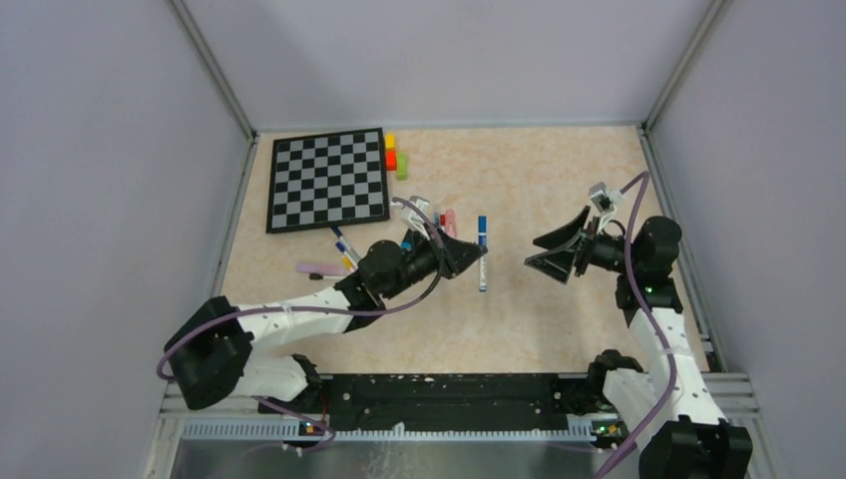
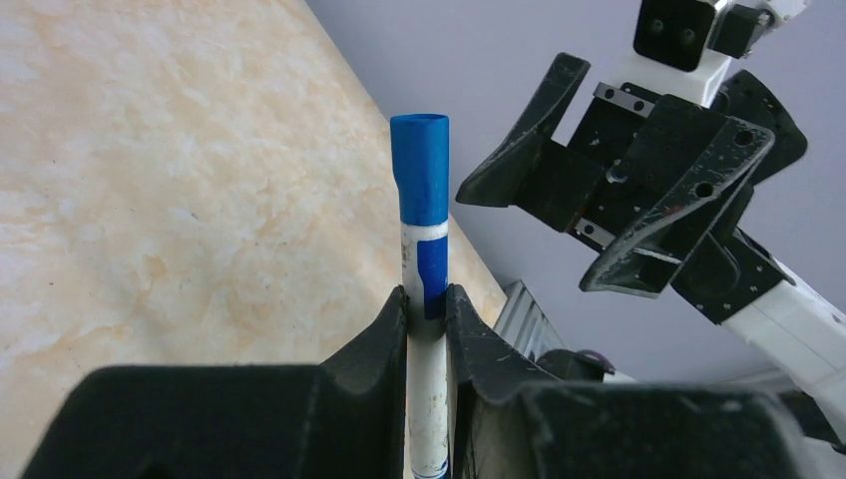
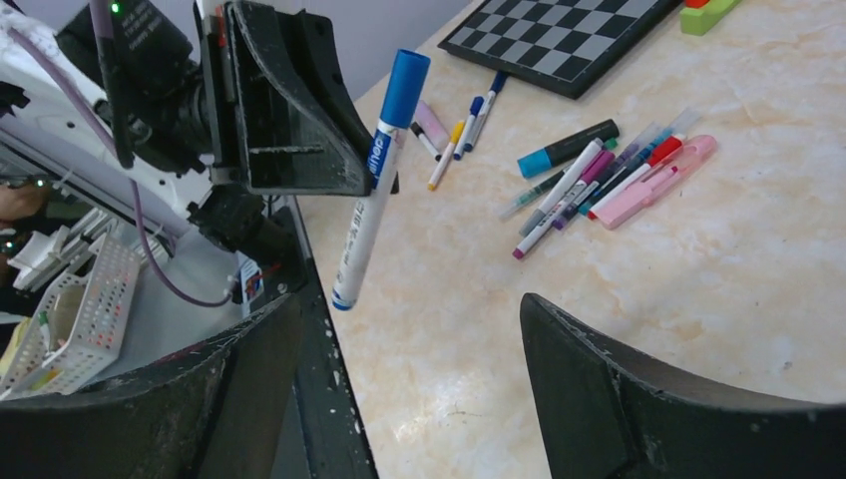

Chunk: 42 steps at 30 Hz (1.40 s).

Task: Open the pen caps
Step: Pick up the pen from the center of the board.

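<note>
My left gripper (image 2: 426, 299) is shut on the white barrel of a pen (image 2: 425, 274), which it holds above the table. The pen's blue cap (image 2: 419, 170) is on and sticks out past the fingers. In the top view the held pen (image 1: 483, 261) hangs mid-table at the left gripper (image 1: 467, 254), and my right gripper (image 1: 539, 253) is just to its right, open and apart from it. The right wrist view has the pen (image 3: 364, 215) and its blue cap (image 3: 404, 85) ahead, beyond my open right gripper (image 3: 409, 299).
Several capped pens (image 3: 589, 175) and a pink highlighter (image 3: 653, 180) lie in a loose pile behind the left gripper. More pens (image 1: 344, 249) lie near the chessboard (image 1: 327, 180). Coloured blocks (image 1: 394, 155) sit beside the board. Grey walls enclose the table.
</note>
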Motion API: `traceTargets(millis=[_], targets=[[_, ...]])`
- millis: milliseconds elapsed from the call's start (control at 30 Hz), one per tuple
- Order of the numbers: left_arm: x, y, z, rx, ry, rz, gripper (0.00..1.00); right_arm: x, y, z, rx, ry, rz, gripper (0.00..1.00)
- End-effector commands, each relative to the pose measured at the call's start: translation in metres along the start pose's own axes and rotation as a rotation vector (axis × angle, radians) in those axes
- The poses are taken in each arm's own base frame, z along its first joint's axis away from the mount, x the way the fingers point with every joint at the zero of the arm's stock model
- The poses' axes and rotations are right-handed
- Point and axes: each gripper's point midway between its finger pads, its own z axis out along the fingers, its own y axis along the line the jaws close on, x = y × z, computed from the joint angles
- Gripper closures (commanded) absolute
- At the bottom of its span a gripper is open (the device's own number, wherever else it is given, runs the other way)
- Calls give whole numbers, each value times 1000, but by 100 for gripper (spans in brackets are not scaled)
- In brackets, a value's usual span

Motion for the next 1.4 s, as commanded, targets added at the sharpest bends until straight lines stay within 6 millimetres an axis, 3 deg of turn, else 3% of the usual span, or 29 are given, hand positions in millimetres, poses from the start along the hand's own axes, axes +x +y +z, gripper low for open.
traceTargets(millis=[0, 333, 833, 967, 1000, 1067, 1100, 1200, 1367], targets=[[-39, -26, 24, 52, -214, -8, 100, -17, 0, 4, 10, -50, 4, 23], [-36, -41, 51, 24, -286, -10, 100, 10, 7, 21, -50, 2, 56, 30], [-16, -61, 65, 46, -294, 53, 100, 11, 6, 32, -59, 3, 101, 41], [-13, -68, 69, 59, -297, 78, 100, 14, 11, 34, -84, 17, 102, 56], [-13, -69, 69, 59, -297, 85, 100, 13, 13, 34, -92, 19, 97, 64], [-13, -71, 68, 58, -300, 100, 99, 13, 15, 34, -101, 21, 85, 91], [-14, -71, 67, 58, -304, 107, 97, 13, 15, 34, -104, 24, 78, 100], [-21, -72, 62, 51, -324, 130, 82, 14, 16, 33, -112, 35, 50, 100], [-32, -85, 44, 79, -316, 267, 33, 19, 23, 29, -145, 55, -22, 100]])
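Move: The left hand holds the pen just below its blue cap, the pen's middle roughly 1 cm back of and 1 cm below its fingers. The open right gripper, where the pen is being taken, is about 11 cm to the left hand's right, some 2 cm back and 1 cm higher. From the right hand the pen's middle is about 11 cm left, 1 cm ahead and 2 cm lower; the bundle of pens lies 14 cm ahead, 20 cm left, 25 cm below. The right fingers close late and pinch the lower barrel of the pen, below the left fingers' hold; only then do the left fingers open and let go. To meet there, the left hand carries the pen about 7 cm right towards the right gripper, rising some 3 cm, while the right hand comes about 3.5 cm left and sinks a little. ##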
